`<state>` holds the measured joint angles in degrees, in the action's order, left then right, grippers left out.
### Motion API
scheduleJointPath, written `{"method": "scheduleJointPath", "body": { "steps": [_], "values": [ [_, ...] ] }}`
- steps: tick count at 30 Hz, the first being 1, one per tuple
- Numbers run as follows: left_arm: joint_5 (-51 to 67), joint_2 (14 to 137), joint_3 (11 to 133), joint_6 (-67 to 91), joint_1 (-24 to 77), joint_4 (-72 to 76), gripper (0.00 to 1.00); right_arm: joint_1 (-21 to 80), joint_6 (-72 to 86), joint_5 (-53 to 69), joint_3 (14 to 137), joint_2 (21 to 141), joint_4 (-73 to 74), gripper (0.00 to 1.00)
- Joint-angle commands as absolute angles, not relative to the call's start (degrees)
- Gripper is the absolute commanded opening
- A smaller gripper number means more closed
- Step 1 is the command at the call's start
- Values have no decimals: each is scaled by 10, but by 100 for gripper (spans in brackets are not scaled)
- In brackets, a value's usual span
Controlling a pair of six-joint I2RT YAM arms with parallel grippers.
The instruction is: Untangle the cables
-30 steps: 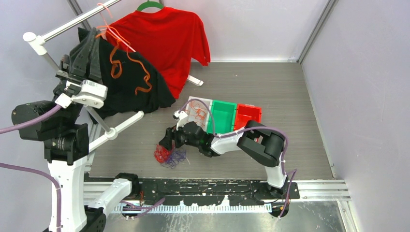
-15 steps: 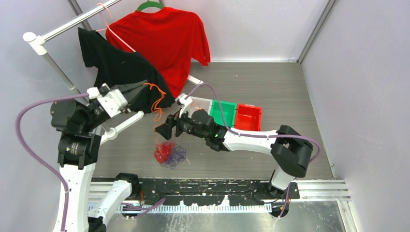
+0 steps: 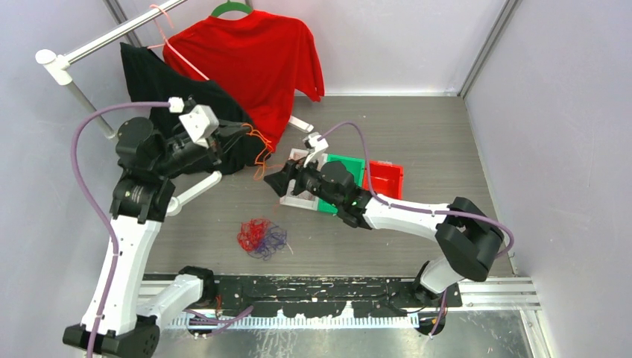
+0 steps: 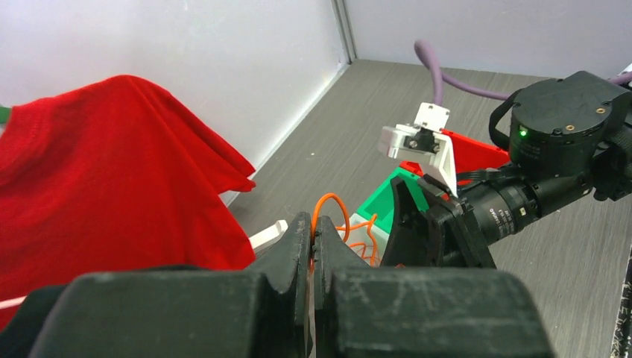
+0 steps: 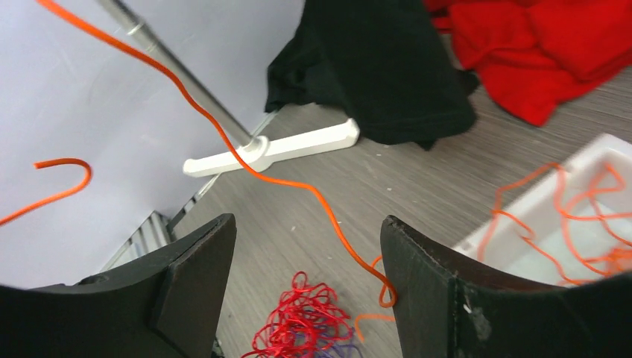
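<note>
My left gripper (image 3: 240, 130) (image 4: 313, 224) is raised and shut on a thin orange cable (image 3: 262, 153) (image 4: 332, 200), which hangs down beside the black shirt. My right gripper (image 3: 277, 179) (image 5: 307, 246) is open and held above the floor, just left of the white bin (image 3: 296, 198). In the right wrist view the orange cable (image 5: 223, 134) crosses between the fingers and curls close to the right finger (image 5: 432, 291); whether they touch I cannot tell. A red and purple tangle (image 3: 261, 236) (image 5: 302, 322) lies on the floor below. More orange cables (image 5: 574, 216) lie in the white bin.
A green bin (image 3: 343, 170) and a red bin (image 3: 384, 179) stand in a row beside the white one. A red shirt (image 3: 253, 60) and a black shirt (image 3: 160, 82) hang on a clothes rack (image 3: 74, 93), whose white foot (image 3: 190, 190) lies on the floor.
My left arm swung from the far left toward the middle, carrying the orange cable. My right gripper lifted off the red and purple tangle and moved up toward the white bin.
</note>
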<state>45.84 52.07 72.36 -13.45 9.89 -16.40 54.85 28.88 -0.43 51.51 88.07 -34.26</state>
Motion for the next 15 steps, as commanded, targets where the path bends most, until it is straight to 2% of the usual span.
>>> {"method": "scheduleJointPath", "body": {
  "steps": [1, 15],
  "values": [
    [429, 550, 770, -126, 130, -132, 0, 530, 299, -35, 489, 834, -382, 75],
    [378, 660, 846, -209, 197, -132, 0, 505, 264, -95, 458, 805, -336, 76]
  ]
}}
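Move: From the left hand, which already holds an orange cable high up, the white bin is about 21 cm ahead, 11 cm to the right and 41 cm down. From the right hand, the bin lies some 19 cm ahead, 6 cm right and 20 cm below. From that hand the green bin is level with the white one but 17 cm right; the red pile is 4 cm back, 7 cm left, and the purple pile 7 cm back, 2 cm left. Left carries the pinched orange cable about 6 cm right and forward towards the white bin; right, open, shifts similarly. ##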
